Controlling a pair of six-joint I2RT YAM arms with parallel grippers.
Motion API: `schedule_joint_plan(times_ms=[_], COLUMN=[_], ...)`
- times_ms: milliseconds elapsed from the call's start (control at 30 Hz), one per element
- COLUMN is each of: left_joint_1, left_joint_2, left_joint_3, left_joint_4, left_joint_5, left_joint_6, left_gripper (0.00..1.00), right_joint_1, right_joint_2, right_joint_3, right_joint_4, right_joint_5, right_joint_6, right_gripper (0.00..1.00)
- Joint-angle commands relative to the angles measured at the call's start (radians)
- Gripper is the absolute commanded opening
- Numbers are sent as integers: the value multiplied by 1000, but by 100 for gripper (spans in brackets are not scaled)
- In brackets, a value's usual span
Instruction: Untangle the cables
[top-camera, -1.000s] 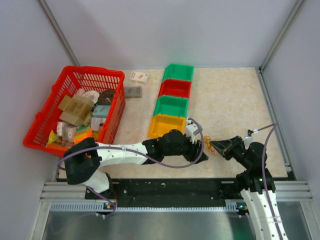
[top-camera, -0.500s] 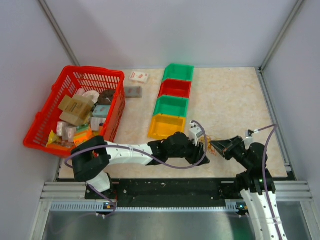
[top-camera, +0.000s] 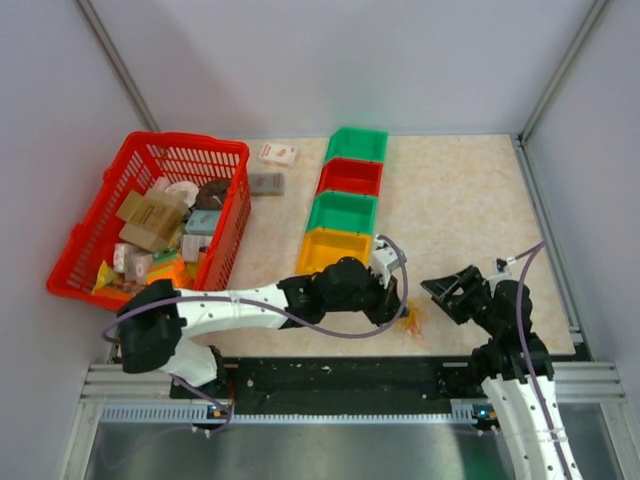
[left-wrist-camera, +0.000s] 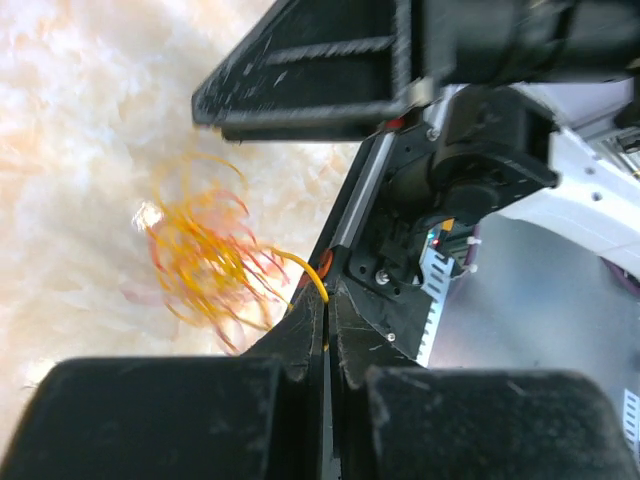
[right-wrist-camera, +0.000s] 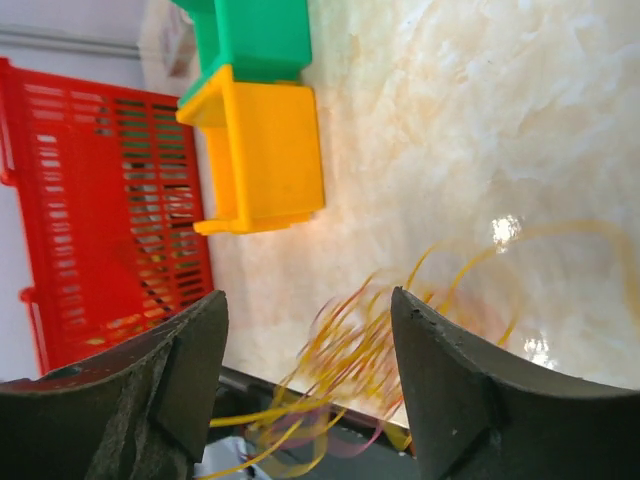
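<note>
The cables (top-camera: 413, 321) are a small tangle of yellow, orange and red strands low over the table near its front edge, between my two grippers. In the left wrist view the tangle (left-wrist-camera: 205, 255) looks motion-blurred, and one yellow strand runs from it into my left gripper (left-wrist-camera: 326, 298), which is shut on that strand. My left gripper (top-camera: 397, 305) sits just left of the tangle. My right gripper (top-camera: 445, 290) stands open just right of it. In the right wrist view the blurred cables (right-wrist-camera: 380, 365) run into the gap between my right gripper's open fingers.
A row of small bins runs up the table's middle: yellow (top-camera: 333, 250), green (top-camera: 342, 212), red (top-camera: 350, 176), green (top-camera: 357, 144). A red basket (top-camera: 230, 190) full of packages stands at the left. Two small packets (top-camera: 277, 153) lie just right of it. The black front rail (top-camera: 340, 375) is close by.
My right gripper opened and let go of the cables. My left gripper shut on a yellow strand, and the tangle dropped lower, swinging.
</note>
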Motion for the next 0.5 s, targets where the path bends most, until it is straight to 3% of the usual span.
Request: schedule_joint_plan(times_ms=[0,200,467], left_joint_1=[-1,7,34], left_joint_2=[-112,-129,-123], left_joint_3=[115,198,283], left_joint_4=[-132,-216,-302], left_joint_5=[-9,-35,-47], left_joint_6=[100,107,97], left_gripper=[0,0,0], right_joint_1=[6,6,6], right_joint_2=[57,56,-93], right_joint_3=[77,94,100], right_joint_4=[-5,3,4], right_joint_5=[-25,-145,-218], right_joint_6=[-193,-277,-271], right_gripper=[67,68,67])
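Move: The tangle of cables hangs by a yellow strand pinched in my left fingers, its middle about 3 cm ahead of that hand, 3 cm to its right and 7 cm below. The yellow bin stands some 20 cm ahead and 16 cm left of my left hand; the nearer green bin is about 32 cm ahead and 14 cm left of it, both roughly 13 cm below. From my empty right hand the tangle is about 5 cm back, 5 cm left and 3 cm lower. I keep my closed left fingers on the yellow strand and lift the tangle quickly, about 8 cm straight up, then ease slightly forward. My right hand, already wide open and staying so, draws up, back and a little left towards the tangle, some 3 cm in all, while its fingers swing about 15 degrees counter-clockwise and tip upward. It comes close; contact can't be seen. ##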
